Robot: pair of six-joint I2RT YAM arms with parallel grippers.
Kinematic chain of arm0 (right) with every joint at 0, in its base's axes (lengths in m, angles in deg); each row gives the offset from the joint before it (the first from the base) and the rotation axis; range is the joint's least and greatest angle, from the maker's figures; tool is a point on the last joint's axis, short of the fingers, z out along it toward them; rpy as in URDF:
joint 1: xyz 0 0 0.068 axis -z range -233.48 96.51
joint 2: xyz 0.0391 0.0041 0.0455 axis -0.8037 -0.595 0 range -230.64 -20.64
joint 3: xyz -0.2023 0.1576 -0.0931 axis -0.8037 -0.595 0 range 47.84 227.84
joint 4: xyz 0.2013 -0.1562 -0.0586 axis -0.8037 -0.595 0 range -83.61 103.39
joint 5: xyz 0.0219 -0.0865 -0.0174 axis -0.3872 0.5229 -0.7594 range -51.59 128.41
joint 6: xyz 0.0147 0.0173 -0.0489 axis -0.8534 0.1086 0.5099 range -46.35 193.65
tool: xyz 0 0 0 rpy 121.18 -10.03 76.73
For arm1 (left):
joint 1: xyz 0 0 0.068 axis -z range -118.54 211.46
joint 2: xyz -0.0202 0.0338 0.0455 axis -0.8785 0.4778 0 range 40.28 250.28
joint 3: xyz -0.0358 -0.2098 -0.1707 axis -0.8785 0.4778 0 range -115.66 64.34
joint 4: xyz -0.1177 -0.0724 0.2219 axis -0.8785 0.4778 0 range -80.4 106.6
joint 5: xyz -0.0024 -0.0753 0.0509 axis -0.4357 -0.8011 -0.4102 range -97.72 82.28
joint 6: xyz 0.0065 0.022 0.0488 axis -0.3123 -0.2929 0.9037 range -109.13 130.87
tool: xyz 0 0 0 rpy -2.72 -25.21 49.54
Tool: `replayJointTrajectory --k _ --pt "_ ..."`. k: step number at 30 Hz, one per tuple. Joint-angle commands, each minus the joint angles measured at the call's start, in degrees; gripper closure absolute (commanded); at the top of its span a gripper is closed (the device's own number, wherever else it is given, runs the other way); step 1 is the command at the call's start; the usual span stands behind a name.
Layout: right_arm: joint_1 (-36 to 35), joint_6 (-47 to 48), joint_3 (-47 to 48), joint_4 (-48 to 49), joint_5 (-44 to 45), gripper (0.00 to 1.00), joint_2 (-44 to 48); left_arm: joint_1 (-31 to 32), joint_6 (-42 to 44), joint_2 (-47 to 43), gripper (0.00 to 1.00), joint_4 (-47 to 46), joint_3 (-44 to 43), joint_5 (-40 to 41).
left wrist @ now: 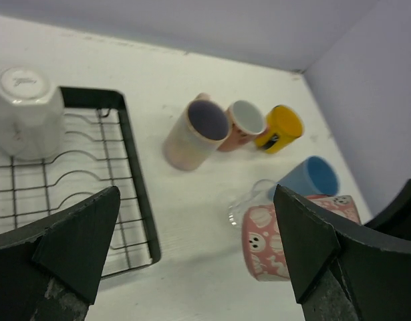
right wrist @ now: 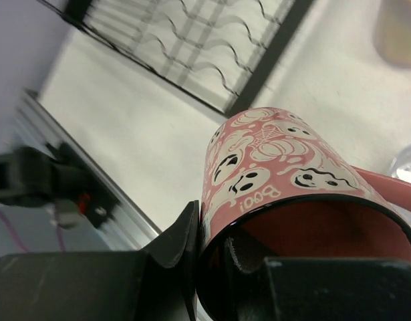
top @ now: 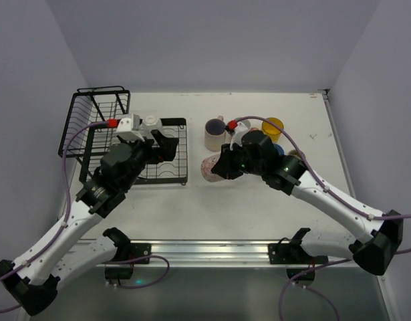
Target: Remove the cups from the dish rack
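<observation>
The black wire dish rack (top: 91,137) stands at the left, its flat tray section (left wrist: 135,194) towards the middle. On that tray one white cup (left wrist: 25,110) sits upside down. My left gripper (top: 166,146) hovers over the tray's right part, open and holding nothing (left wrist: 195,247). My right gripper (top: 223,165) is shut on the rim of a pink ghost-patterned mug (right wrist: 285,167), with one finger (right wrist: 182,247) outside and the other inside. The mug (top: 210,167) is tilted, just right of the tray.
More cups lie on the table right of the rack: a beige one with a purple inside (left wrist: 195,134), a small pink-and-white one (left wrist: 242,124), a yellow one (left wrist: 280,128), a blue one (left wrist: 311,177) and a clear glass (left wrist: 248,204). Walls close in at the left and back.
</observation>
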Motion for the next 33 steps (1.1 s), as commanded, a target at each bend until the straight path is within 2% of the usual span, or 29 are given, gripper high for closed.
replayJointTrajectory --k 1,10,16,21,22,27,29,30,33 --pt "-0.43 11.8 6.34 -11.44 0.22 1.0 -5.3 -0.13 5.13 6.16 0.0 4.45 -1.26 8.05" --pt "-5.43 15.15 10.48 -14.28 7.94 1.0 -19.8 -0.13 6.71 19.08 0.0 -2.66 -2.4 15.61" --pt "-10.09 14.71 11.45 -12.88 10.85 1.0 -25.26 -0.48 6.27 24.71 0.0 -5.57 -4.07 19.74" --pt "-11.59 13.31 10.66 -11.91 13.57 0.99 -27.46 -2.93 5.66 27.78 0.0 -7.42 -4.16 19.75" --pt "-12.03 13.13 10.49 -11.64 13.84 0.96 -27.47 -3.29 5.48 28.14 0.0 -7.86 -4.16 20.1" --pt "-12.91 11.46 8.03 -9.8 14.46 0.54 -26.33 -5.4 5.04 30.68 0.0 -9.0 -5.04 20.19" --pt "-12.91 10.76 7.33 -9.45 14.37 0.45 -24.22 -5.49 5.04 31.39 0.0 -9.35 -5.65 20.71" --pt "-12.91 10.58 6.97 -9.18 14.11 0.35 -23.34 -5.49 5.13 32.27 0.0 -9.53 -5.92 21.5" --pt "-13.0 9.96 5.22 -8.22 12.53 0.21 -19.13 -5.49 5.31 34.29 0.0 -10.23 -7.06 24.21"
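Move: The right hand still pinches the pink ghost mug's wall, tilted in the air; the mug's clear set-down spot lies about 21 cm below and 4 cm back. Around that, from this hand, the rack's near right corner is 3 cm ahead and 10 left, the clear glass 12 ahead and 10 right. The empty left hand has the upturned white mug about 20 cm ahead, 7 left and 24 down; the cream mug stands 19 ahead and 17 right. Keeping its pinch on the pink mug's wall, the right hand lowers it some 16 cm, easing slightly back and left while the fingers tip nearly 40 degrees more steeply down; then they open, one still inside the rim, and rise about 2 cm. The left hand, fingers wide open, sinks quickly and reaches forward over the rack towards the white mug, rolling its left side up and turning counter-clockwise. ##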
